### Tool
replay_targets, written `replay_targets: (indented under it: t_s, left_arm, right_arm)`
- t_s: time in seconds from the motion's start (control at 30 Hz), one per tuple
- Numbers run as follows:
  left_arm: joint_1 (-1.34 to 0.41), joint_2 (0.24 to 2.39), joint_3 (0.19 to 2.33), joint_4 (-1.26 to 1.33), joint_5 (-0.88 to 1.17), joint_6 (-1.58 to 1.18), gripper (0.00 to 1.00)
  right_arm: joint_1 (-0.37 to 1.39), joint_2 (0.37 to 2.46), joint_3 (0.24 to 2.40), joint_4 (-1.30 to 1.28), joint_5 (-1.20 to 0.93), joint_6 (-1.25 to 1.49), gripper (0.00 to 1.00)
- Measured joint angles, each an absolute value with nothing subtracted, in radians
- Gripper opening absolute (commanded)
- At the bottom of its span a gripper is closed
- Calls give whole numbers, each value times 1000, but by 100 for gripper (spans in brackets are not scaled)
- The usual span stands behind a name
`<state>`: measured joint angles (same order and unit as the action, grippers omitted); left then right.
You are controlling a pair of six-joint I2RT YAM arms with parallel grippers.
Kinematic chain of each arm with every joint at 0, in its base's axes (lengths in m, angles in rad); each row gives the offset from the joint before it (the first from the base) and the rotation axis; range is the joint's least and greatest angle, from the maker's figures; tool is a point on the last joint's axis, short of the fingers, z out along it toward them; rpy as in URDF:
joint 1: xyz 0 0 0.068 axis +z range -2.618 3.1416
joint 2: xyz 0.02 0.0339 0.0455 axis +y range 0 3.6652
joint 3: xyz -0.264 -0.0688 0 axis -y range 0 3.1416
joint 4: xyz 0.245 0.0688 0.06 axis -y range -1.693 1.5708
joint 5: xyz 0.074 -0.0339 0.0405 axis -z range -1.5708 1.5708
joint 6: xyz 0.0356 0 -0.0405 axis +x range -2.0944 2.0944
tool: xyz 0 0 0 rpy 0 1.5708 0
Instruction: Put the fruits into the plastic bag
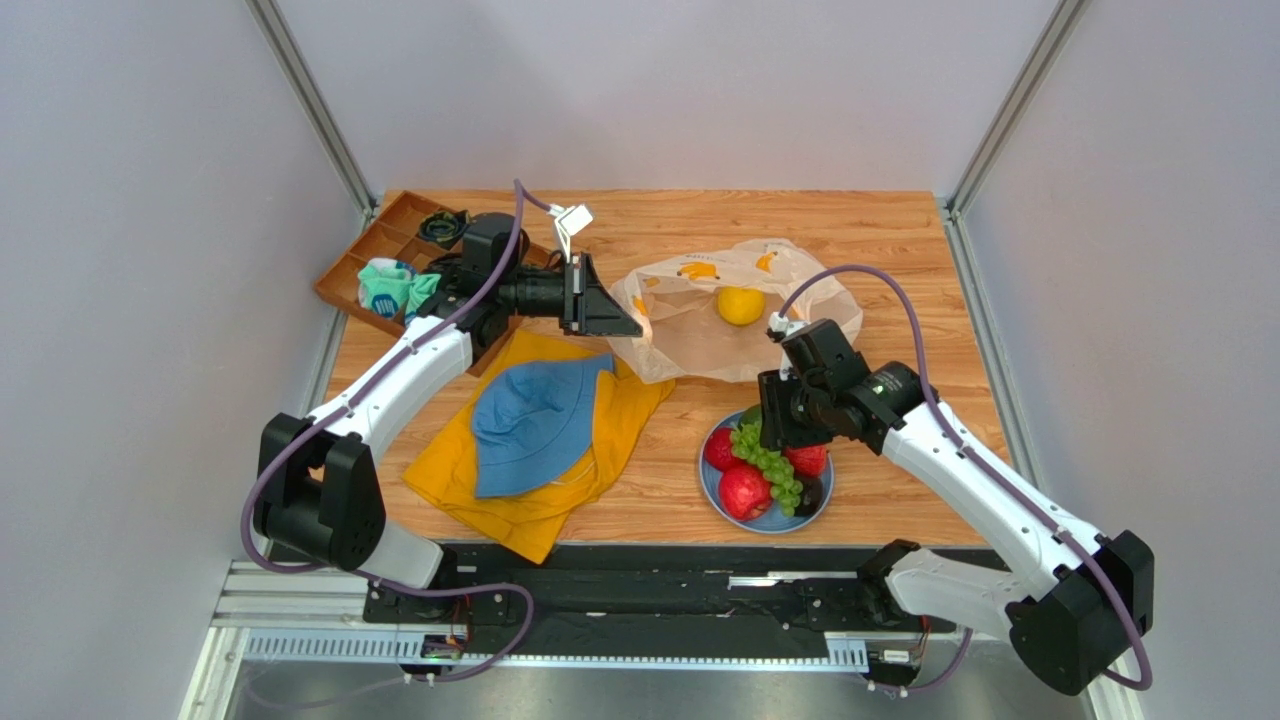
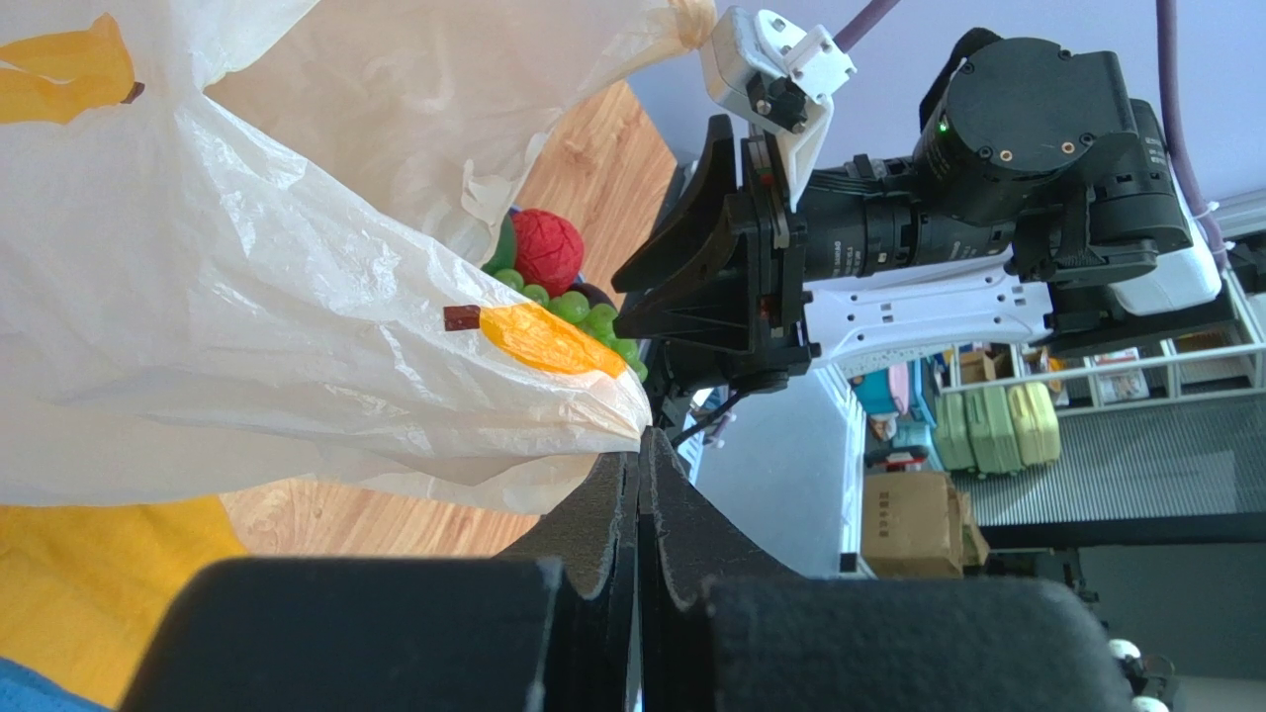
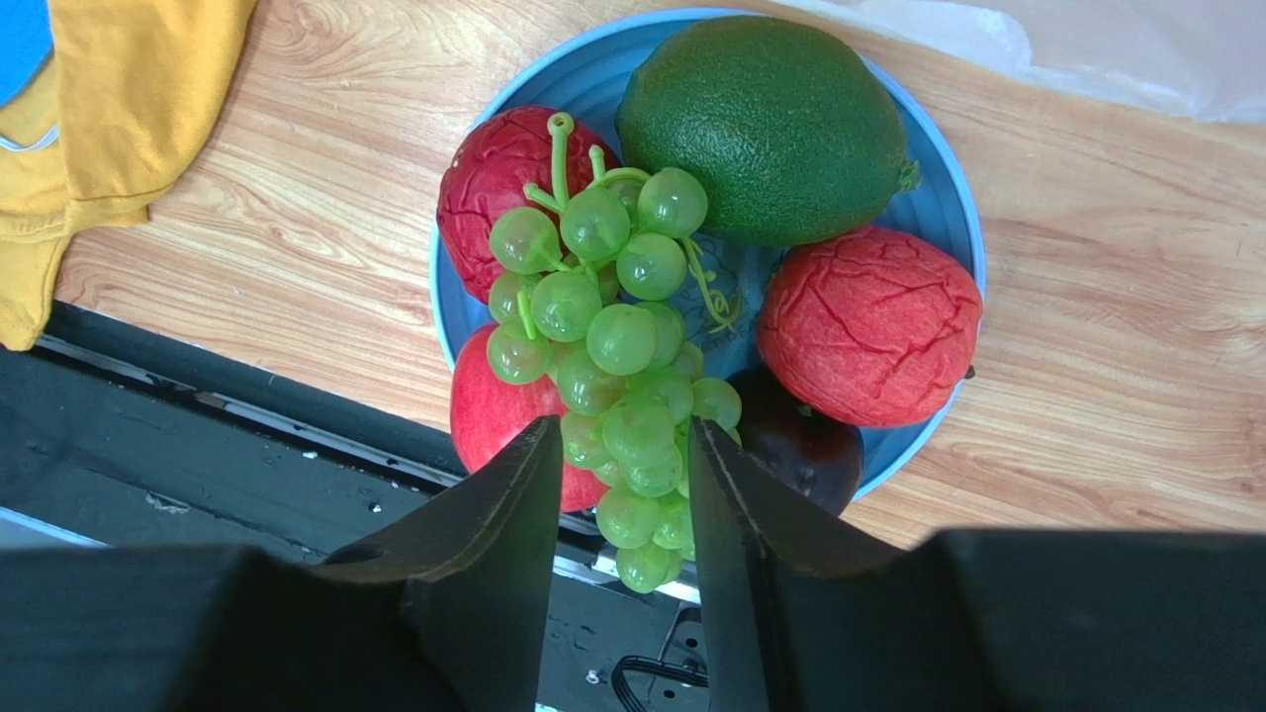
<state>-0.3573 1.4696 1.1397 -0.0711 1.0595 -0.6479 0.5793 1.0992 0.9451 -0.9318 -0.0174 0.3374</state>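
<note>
The plastic bag (image 1: 706, 323) lies at the table's middle, with a yellow lemon (image 1: 738, 305) inside it. My left gripper (image 1: 616, 311) is shut on the bag's left edge, and the crinkly film (image 2: 223, 297) leaves the closed fingertips of that gripper (image 2: 642, 438). The blue plate (image 3: 929, 208) holds a green grape bunch (image 3: 617, 341), a green oval fruit (image 3: 765, 126), red round fruits (image 3: 870, 327) and a dark plum (image 3: 810, 445). My right gripper (image 3: 624, 438) hangs over the plate's far side. Its two fingers are closing above the grapes.
A blue hat (image 1: 534, 420) lies on a yellow cloth (image 1: 526, 480) left of the plate (image 1: 759, 518). A wooden compartment tray (image 1: 376, 263) with small items stands at the back left. The table's near edge and a black rail run just below the plate.
</note>
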Motion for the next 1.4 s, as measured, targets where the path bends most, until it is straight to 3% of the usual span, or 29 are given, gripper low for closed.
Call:
replay_targets:
  t_s: [1.0, 1.4]
  left_arm:
    - [-356, 1470, 1140, -71, 1060, -648, 0]
    - [-356, 1470, 1140, -71, 1060, -648, 0]
  right_arm:
    - [553, 1124, 898, -920, -21, 370, 31]
    - [550, 1125, 896, -916, -34, 370, 3]
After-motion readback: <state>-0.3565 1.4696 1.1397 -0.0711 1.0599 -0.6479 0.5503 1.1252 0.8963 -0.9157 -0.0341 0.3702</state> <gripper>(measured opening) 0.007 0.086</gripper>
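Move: The bunch of grapes lies just under the half-open right gripper, its middle about 3 cm below and 1 cm forward and left. On the same plate, the avocado is some 7 cm ahead and 1 cm left, one red fruit 3 cm ahead and 4 cm right, another 2 cm back and 5 cm left. From the left gripper, the grapes are roughly 18 cm right, 10 cm back and 17 cm down. Ease the right gripper down about 2 cm onto the near half of the grape bunch, shifting about a centimetre to the right on the way and then partly back left. Once down, hold it there and draw the half-open fingers nearly shut, pinching the grapes between the fingertips. ##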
